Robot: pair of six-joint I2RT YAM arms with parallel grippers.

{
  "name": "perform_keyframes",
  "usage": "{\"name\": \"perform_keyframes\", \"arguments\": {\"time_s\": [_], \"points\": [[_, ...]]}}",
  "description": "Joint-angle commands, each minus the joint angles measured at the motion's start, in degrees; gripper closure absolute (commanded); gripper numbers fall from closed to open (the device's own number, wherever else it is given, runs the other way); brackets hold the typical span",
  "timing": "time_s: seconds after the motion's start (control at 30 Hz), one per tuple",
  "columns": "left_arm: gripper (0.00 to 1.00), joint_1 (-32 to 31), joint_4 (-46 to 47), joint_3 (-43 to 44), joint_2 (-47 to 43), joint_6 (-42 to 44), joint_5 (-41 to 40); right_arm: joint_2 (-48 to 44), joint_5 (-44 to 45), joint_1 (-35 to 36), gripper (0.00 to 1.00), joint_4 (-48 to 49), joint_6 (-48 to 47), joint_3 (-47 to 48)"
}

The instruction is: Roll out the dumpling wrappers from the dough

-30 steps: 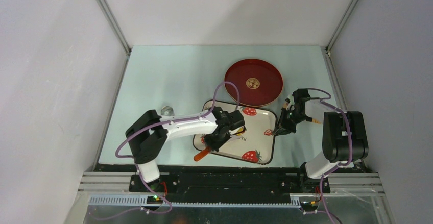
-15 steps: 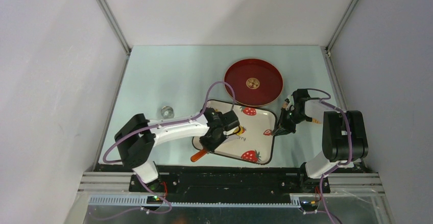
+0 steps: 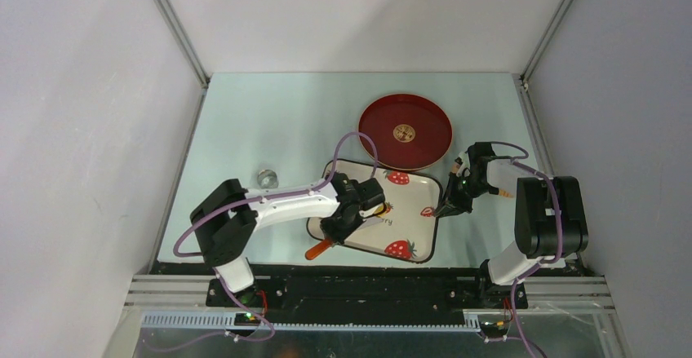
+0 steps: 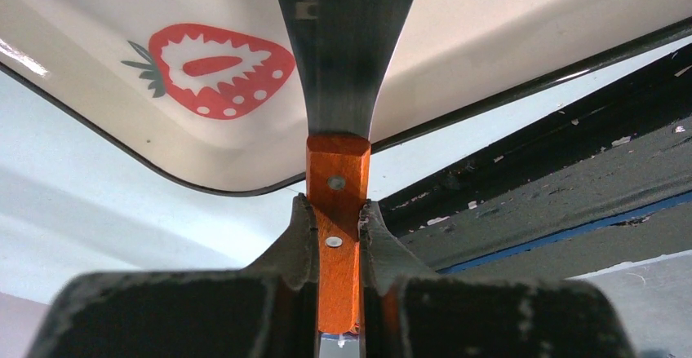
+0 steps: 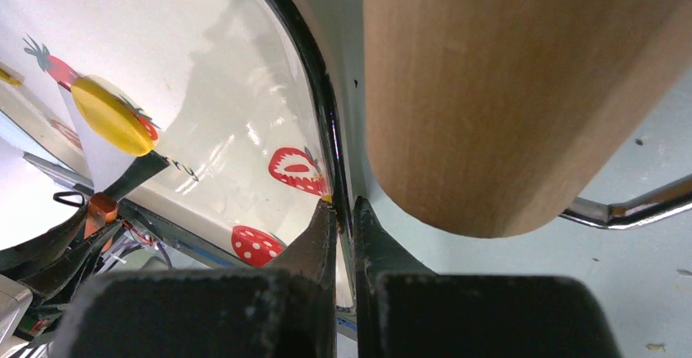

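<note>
My left gripper [image 4: 337,207] is shut on the orange handle of a metal spatula [image 4: 347,64]. Its blade reaches over the strawberry-print tray [image 3: 414,211]. A small round yellow dumpling wrapper [image 5: 110,115] lies on the blade's end, above the tray [image 5: 220,89]. In the top view only a sliver of that yellow [image 3: 380,209] shows beside the left gripper [image 3: 347,221]. A scrap of yellow dough [image 5: 8,77] peeks in at the left edge of the right wrist view. My right gripper [image 5: 343,205] is shut on the tray's black right rim [image 5: 322,105].
A thick wooden rolling pin [image 5: 498,89] sits just right of the tray, close to the right gripper [image 3: 451,203]. A round red plate [image 3: 405,131] lies behind the tray. A small metal ring [image 3: 266,178] stands on the table to the left. The black table edge [image 4: 530,170] runs near the spatula handle.
The left arm's elbow swung left and toward the near edge, then eased back a little. The spatula stayed in its grip. The right arm has not moved.
</note>
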Motion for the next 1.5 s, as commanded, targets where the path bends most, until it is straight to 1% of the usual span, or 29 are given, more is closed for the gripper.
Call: {"name": "perform_keyframes", "arguments": {"time_s": [0.0, 0.33, 0.83, 1.1, 1.2, 1.27, 1.3, 1.33, 1.37, 1.4, 1.43, 1.47], "points": [[1.0, 0.1, 0.4, 0.6, 0.1, 1.0, 0.3, 1.1, 0.5, 0.5, 1.0, 1.2, 0.7, -0.2], [1.0, 0.3, 0.4, 6.6, 4.8, 2.2, 0.6, 1.0, 0.4, 0.5, 1.0, 1.2, 0.7, -0.2], [1.0, 1.1, 0.6, 10.5, 8.3, 2.4, 0.1, 0.9, 0.1, 0.6, 1.0, 1.2, 0.6, -0.2], [1.0, 1.9, 2.1, 12.8, 8.7, 1.8, -0.7, 0.2, -0.7, 0.5, 1.0, 1.1, 0.9, -0.2], [1.0, 2.0, 2.6, 13.5, 9.0, 1.8, -1.4, -0.6, -1.4, 0.4, 0.98, 1.1, 0.7, -0.2], [1.0, 2.0, 2.9, 13.6, 9.2, 1.8, -1.9, -1.3, -1.9, 0.4, 0.96, 1.1, 0.7, -0.2], [1.0, 2.0, 3.0, 13.6, 9.3, 1.8, -2.1, -1.6, -2.3, 0.4, 0.88, 1.2, 0.6, -0.2], [1.0, 2.0, 3.2, 13.4, 9.2, 1.8, -2.4, -2.2, -2.6, 0.4, 0.84, 1.2, 0.5, -0.3], [1.0, 2.0, 3.4, 13.2, 9.1, 1.8, -2.6, -2.6, -3.1, 0.4, 0.78, 1.2, 0.5, -0.2], [1.0, 2.0, 3.6, 12.7, 8.7, 1.6, -3.0, -3.4, -3.6, 0.4, 0.75, 1.2, 0.4, -0.2], [1.0, 2.1, 3.8, 12.4, 8.1, 1.6, -3.5, -3.8, -3.8, 0.4, 0.69, 1.2, 0.4, -0.2], [1.0, 2.1, 4.1, 12.0, 7.9, 1.4, -3.7, -4.7, -4.0, 0.4, 0.66, 1.2, 0.4, -0.2]]}}
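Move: The dumpling wrapper lies at the blade end of the spatula that the left hand already holds, about 9 cm ahead of that hand, 11 cm to its right and 4 cm below. The strip of leftover dough is some 14 cm ahead and 2 cm left; the red plate's middle is roughly 31 cm ahead and 17 cm right. The right hand already pinches the tray's right rim at its fingertips, with the wrapper 14 cm to its left and 1 cm ahead, and the rolling pin about 9 cm ahead and 9 cm right. Working the spatula blade in under the wrapper, the left hand goes right and forward, a good 6 cm in all along the blade's own line: first in short, slow nudges with the tip dipping a few degrees, then in a quicker sweep as the tip tilts back up. It keeps its grip on the handle. The right hand holds the tray rim still until the sweep, then opens partway and lets go, barely rising. ##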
